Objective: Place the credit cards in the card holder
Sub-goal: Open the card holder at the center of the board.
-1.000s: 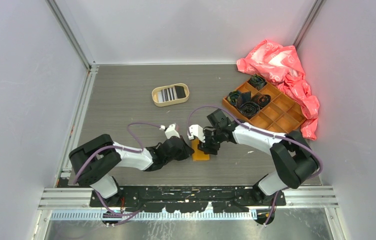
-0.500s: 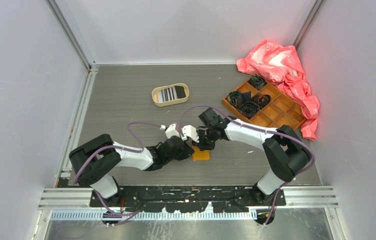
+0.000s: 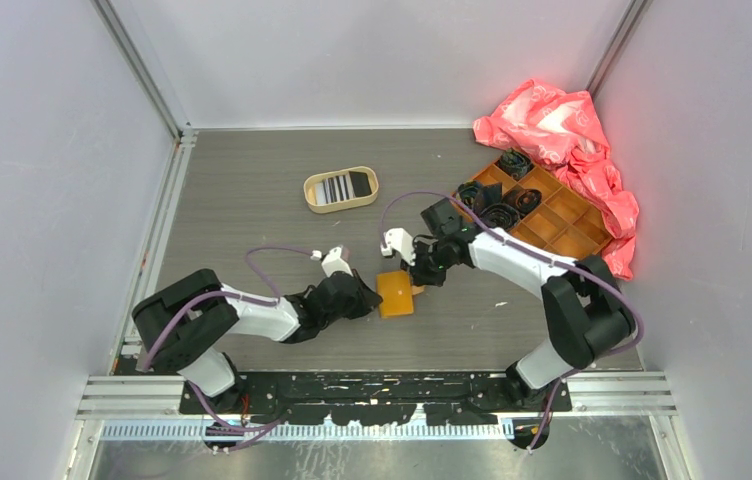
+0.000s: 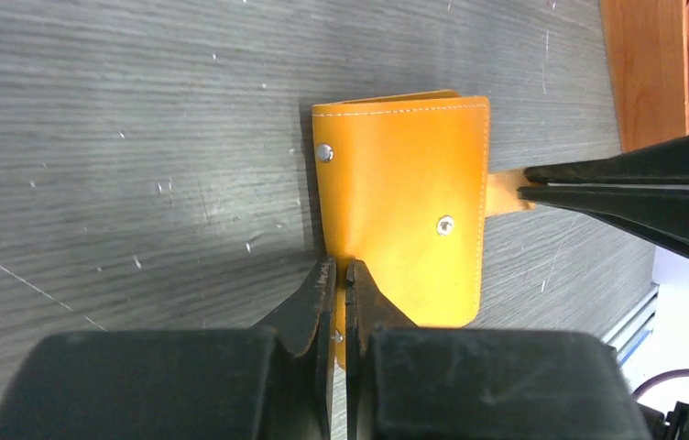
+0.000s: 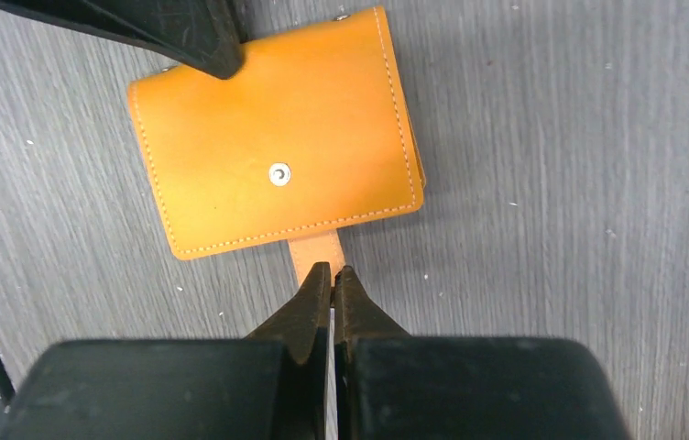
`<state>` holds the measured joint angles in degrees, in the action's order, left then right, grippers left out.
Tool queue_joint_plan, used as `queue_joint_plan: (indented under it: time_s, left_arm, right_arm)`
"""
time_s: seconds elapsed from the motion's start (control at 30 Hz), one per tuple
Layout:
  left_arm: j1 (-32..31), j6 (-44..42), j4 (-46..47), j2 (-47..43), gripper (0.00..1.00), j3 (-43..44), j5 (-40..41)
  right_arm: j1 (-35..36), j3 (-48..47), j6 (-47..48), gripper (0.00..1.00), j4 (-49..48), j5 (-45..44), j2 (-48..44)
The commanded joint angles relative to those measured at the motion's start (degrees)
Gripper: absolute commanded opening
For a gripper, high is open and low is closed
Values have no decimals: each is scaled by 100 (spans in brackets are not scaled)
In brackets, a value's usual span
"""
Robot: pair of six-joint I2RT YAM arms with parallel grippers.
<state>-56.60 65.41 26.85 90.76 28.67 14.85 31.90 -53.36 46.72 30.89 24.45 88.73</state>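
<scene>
The orange-tan card holder (image 3: 395,295) lies folded on the grey table between both grippers. My left gripper (image 4: 340,270) is shut on its near edge, a sliver of orange pinched between the tips. My right gripper (image 5: 332,273) is shut on the small snap tab (image 5: 316,249) that sticks out of the holder (image 5: 277,147). In the left wrist view the right fingers (image 4: 616,183) clamp that tab from the right. The credit cards, one striped (image 3: 332,189) and one black (image 3: 360,184), lie in the oval tan tray (image 3: 308,193) further back.
An orange compartmented box (image 3: 572,240) with dark rolled items stands at the right. A crumpled pink bag (image 3: 562,130) lies behind and beside it. White walls and metal rails enclose the table on three sides.
My right gripper has closed on the snap tab and drawn back toward the right. The holder now shows a wider face. My left arm shifted slightly left, still gripping.
</scene>
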Motion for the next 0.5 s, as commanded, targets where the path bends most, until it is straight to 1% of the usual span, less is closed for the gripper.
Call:
queue_joint_plan:
  time_s: [0.0, 0.13, 0.17, 0.23, 0.33, 0.47]
  left_arm:
    - [294, -235, 225, -55, 14, -197, -217]
    - [433, -391, 378, -324, 44, -284, -494]
    - [443, -450, 325, -421, 50, -297, -508]
    - [463, -609, 202, -642, 56, -319, -556]
    - [475, -933, 178, -961, 64, -371, -714]
    - [472, -1326, 571, -1225, 77, -531, -1073]
  right_arm:
    - [-283, -128, -286, 1, 74, 616, -465]
    - [-539, -147, -688, 1, 5, 1429, -653]
    - [-613, -129, -758, 1, -23, 1646, -723]
    - [-697, -58, -909, 1, -119, 2094, -865]
    - [-767, 0, -1177, 1, -290, 2524, -953]
    - [-799, 109, -1698, 1, -718, 2851, -991]
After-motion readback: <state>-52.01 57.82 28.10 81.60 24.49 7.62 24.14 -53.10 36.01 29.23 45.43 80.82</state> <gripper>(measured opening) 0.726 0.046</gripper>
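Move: The card holder lies flat between the hands. Its middle is about 4 cm right of the left fingers, 1 cm ahead and 1 cm below; those fingers are shut at its spine edge. From the right fingers, already holding its strap, it is 4 cm left, 2 cm back and 2 cm below. From the right hand, the card tray stands some 20 cm ahead and 15 cm left, the wooden box 14 cm ahead and 23 cm right, both about 3 cm lower. Upwards goes the right hand, about 7 cm and finally drifting 2 cm left, keeping its pinch on the strap and rolling some 20 degrees so its fingers swing up towards the left. Meanwhile the left fingers open wide and let go of the spine edge; that hand first edges 1 cm forward, then backs off leftwards and lifts about 3 cm. ##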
